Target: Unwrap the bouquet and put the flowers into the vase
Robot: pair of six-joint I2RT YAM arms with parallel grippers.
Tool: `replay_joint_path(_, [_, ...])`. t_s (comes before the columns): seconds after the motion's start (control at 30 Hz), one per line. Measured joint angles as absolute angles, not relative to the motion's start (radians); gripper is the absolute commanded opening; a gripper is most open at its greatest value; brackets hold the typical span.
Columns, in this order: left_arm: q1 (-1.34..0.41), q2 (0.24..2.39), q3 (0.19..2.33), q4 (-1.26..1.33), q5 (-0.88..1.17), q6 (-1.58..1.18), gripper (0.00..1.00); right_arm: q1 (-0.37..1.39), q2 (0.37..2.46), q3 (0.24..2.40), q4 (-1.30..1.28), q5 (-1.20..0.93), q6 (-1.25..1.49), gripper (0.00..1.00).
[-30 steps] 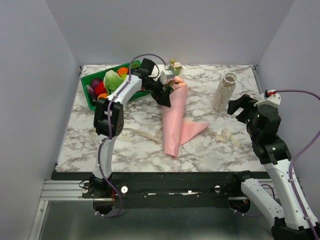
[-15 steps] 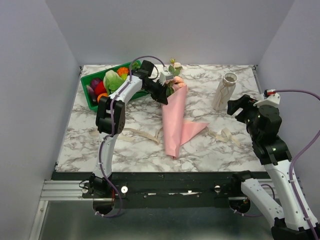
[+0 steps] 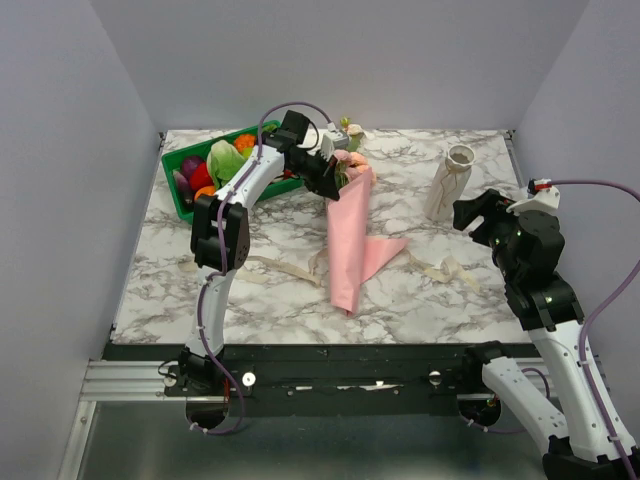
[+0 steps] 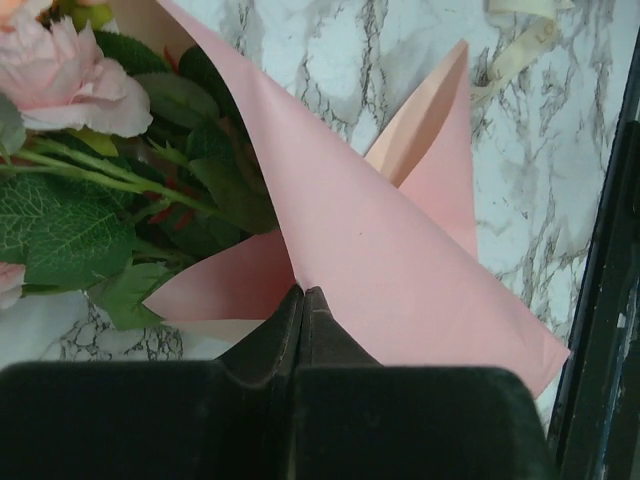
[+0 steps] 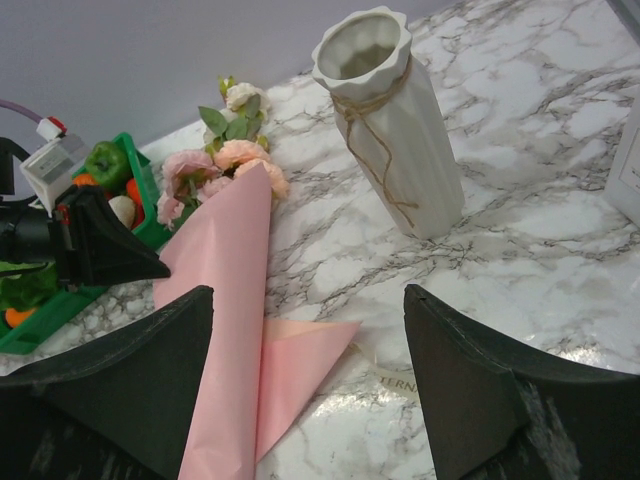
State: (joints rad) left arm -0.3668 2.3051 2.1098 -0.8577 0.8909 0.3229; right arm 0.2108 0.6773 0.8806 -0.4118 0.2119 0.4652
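The bouquet [image 3: 349, 240] lies on the marble table, a pink paper cone with its point toward me. The flowers [image 3: 348, 160], pink and cream roses with green leaves, stick out of its far end [image 4: 70, 75] [image 5: 225, 160]. My left gripper [image 3: 330, 182] is shut, pinching the pink paper's edge [image 4: 400, 270] beside the leaves. A loose flap of paper [image 5: 300, 360] spreads to the right. The cream vase [image 3: 448, 180] [image 5: 390, 130] stands upright at the right. My right gripper [image 3: 470, 215] [image 5: 308, 295] hangs open near the vase, holding nothing.
A green crate [image 3: 178, 190] of toy vegetables sits at the back left, close behind my left arm. Cream ribbon lies loose on the table left of the cone [image 3: 285, 268] and right of it [image 3: 450, 270] [image 5: 400, 385].
My left gripper has shut on the paper's edge and lifted slightly toward the back. The cone's body has barely shifted. The right arm has hardly moved.
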Motion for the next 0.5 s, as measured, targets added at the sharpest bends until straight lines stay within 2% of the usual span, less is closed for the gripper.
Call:
replay_joint_path(0.17, [-0.377, 2.252, 2.163, -0.863, 0.896, 0.263, 0.0, 0.211, 0.658, 0.87, -0.41, 0.211, 0.471, 0.84])
replay_joint_path(0.27, [-0.391, 2.199, 2.169, -0.863, 0.903, 0.229, 0.05, 0.211, 0.646, 0.862, -0.41, 0.21, 0.471, 0.83])
replay_joint_path(0.37, [-0.411, 2.144, 2.171, -0.862, 0.904, 0.194, 0.31, 0.211, 0.641, 0.859, -0.41, 0.211, 0.471, 0.84])
replay_joint_path(0.4, [-0.423, 2.127, 2.173, -0.862, 0.904, 0.18, 0.5, 0.211, 0.64, 0.857, -0.409, 0.211, 0.471, 0.84])
replay_joint_path(0.47, [-0.45, 2.102, 2.184, -0.86, 0.904, 0.165, 0.78, 0.21, 0.638, 0.85, -0.408, 0.211, 0.471, 0.84])
replay_joint_path(0.5, [-0.461, 2.094, 2.186, -0.859, 0.904, 0.153, 0.99, 0.211, 0.636, 0.847, -0.408, 0.211, 0.472, 0.86])
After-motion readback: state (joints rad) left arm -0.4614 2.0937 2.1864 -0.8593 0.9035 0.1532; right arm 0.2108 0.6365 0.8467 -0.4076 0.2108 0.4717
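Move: The pink wrapper's upper left edge is already pinched in the left fingertips. The wrapped bouquet's middle lies about 8 cm back of them, 3 cm to the right and some 5 cm below. Its flower heads are 12 cm ahead and 3 cm right, the vase roughly 25 cm right and 1 cm ahead, and the vegetable basket's middle about 27 cm left and 8 cm ahead. From the right hand, the bouquet's middle lies about 7 cm ahead, 24 cm left and 22 cm below. The wrapper's pinched edge is pulled steeply upward off the bouquet by the left hand, which rises about 13 cm, at first almost straight up, then also swinging back and to the right over the bundle, some 4 cm each way. The fingers stay shut for most of the lift, then open to about half near the top while still rising, with the paper's edge still at the tips. ##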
